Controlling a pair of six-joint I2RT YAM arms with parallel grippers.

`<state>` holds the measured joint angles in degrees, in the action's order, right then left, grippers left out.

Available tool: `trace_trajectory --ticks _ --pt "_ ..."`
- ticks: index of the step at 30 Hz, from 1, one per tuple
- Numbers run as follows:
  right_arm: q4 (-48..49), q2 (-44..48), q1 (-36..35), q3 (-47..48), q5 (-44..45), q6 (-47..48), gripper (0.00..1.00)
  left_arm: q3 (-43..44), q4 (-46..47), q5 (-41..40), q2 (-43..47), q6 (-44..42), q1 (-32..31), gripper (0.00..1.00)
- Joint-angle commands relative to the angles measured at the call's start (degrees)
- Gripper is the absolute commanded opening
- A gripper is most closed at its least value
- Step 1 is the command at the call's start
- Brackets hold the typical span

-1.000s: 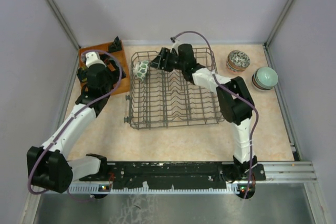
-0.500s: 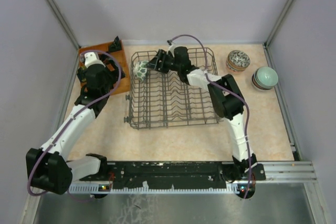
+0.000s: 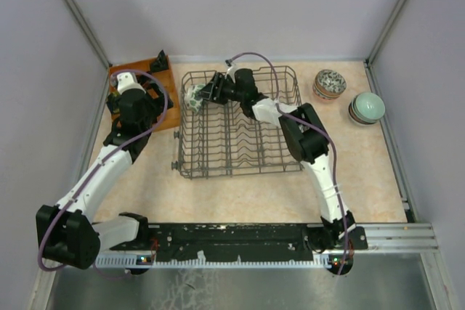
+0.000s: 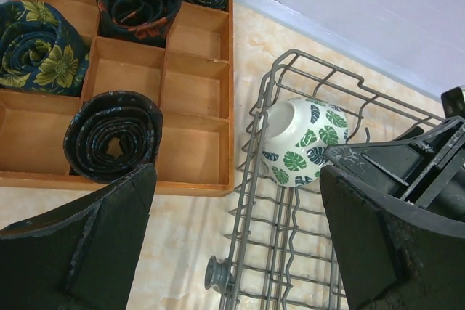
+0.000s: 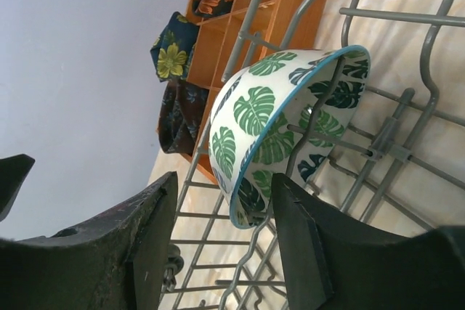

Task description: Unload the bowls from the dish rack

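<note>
A white bowl with green leaves (image 3: 195, 96) stands on its edge in the far left corner of the dark wire dish rack (image 3: 240, 152). My right gripper (image 3: 208, 91) is open right beside it. In the right wrist view the bowl (image 5: 270, 121) leans on the tines and the lower end of its rim sits between the open fingers of the gripper (image 5: 225, 186), not clamped. My left gripper (image 3: 145, 109) is open and empty over the orange-brown tray, left of the rack. In the left wrist view (image 4: 236, 173) the bowl (image 4: 301, 143) shows ahead.
An orange-brown compartment tray (image 3: 163, 117) with rolled dark cloths (image 4: 112, 134) lies against the rack's left side. Two stacks of bowls stand on the table to the right, one speckled (image 3: 329, 83) and one pale green (image 3: 367, 107). Walls enclose the table.
My right gripper has reached further left inside the rack, up to the leaf bowl, and its fingers now stand either side of the rim. The left arm has barely moved.
</note>
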<state>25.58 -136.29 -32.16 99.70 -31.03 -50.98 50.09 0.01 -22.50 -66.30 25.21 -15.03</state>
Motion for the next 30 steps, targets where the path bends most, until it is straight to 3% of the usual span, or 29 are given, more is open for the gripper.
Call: trace_trajectory --ticks 1,12,23,30 --pt "6.53 -2.32 -0.75 3.50 -1.43 -3.00 0.53 -0.29 1.03 -0.59 0.40 -0.86 -0.09 0.99" --pt "10.76 -4.78 -0.83 4.52 -2.20 -5.91 0.41 -0.51 1.13 -0.76 0.21 -0.86 -0.09 0.99" --pt "14.54 -5.20 -0.80 4.55 -2.46 -7.95 0.14 -0.57 1.17 -0.96 0.03 -0.94 -0.09 0.99" --pt "18.93 -5.13 -0.80 4.24 -2.93 -9.80 0.03 -0.55 1.13 -1.03 0.20 -0.95 -0.09 0.99"
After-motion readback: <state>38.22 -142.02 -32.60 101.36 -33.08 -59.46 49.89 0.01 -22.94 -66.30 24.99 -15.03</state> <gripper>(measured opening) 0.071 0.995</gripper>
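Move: Just left of the right fingertips, the green-leaf bowl lies on its side in the rack, its middle about 4 cm to the left, 3 cm ahead and 3 cm lower. From that hand, the rack's left rail runs some 8 cm to the left and the napkin box is centred roughly 21 cm left, 2 cm ahead and 9 cm lower. From the left hand the bowl is about 11 cm ahead, 10 cm right and 13 cm below. Closing on the near part of the bowl's rim, the right hand eases about 1.5 cm left towards the bowl, dipping roughly 1 cm on the way and coming back up. The fingertips tilt up by some 8 degrees while the half-open fingers shut almost fully, one on each side of the thin wall, and pinch the rim. ##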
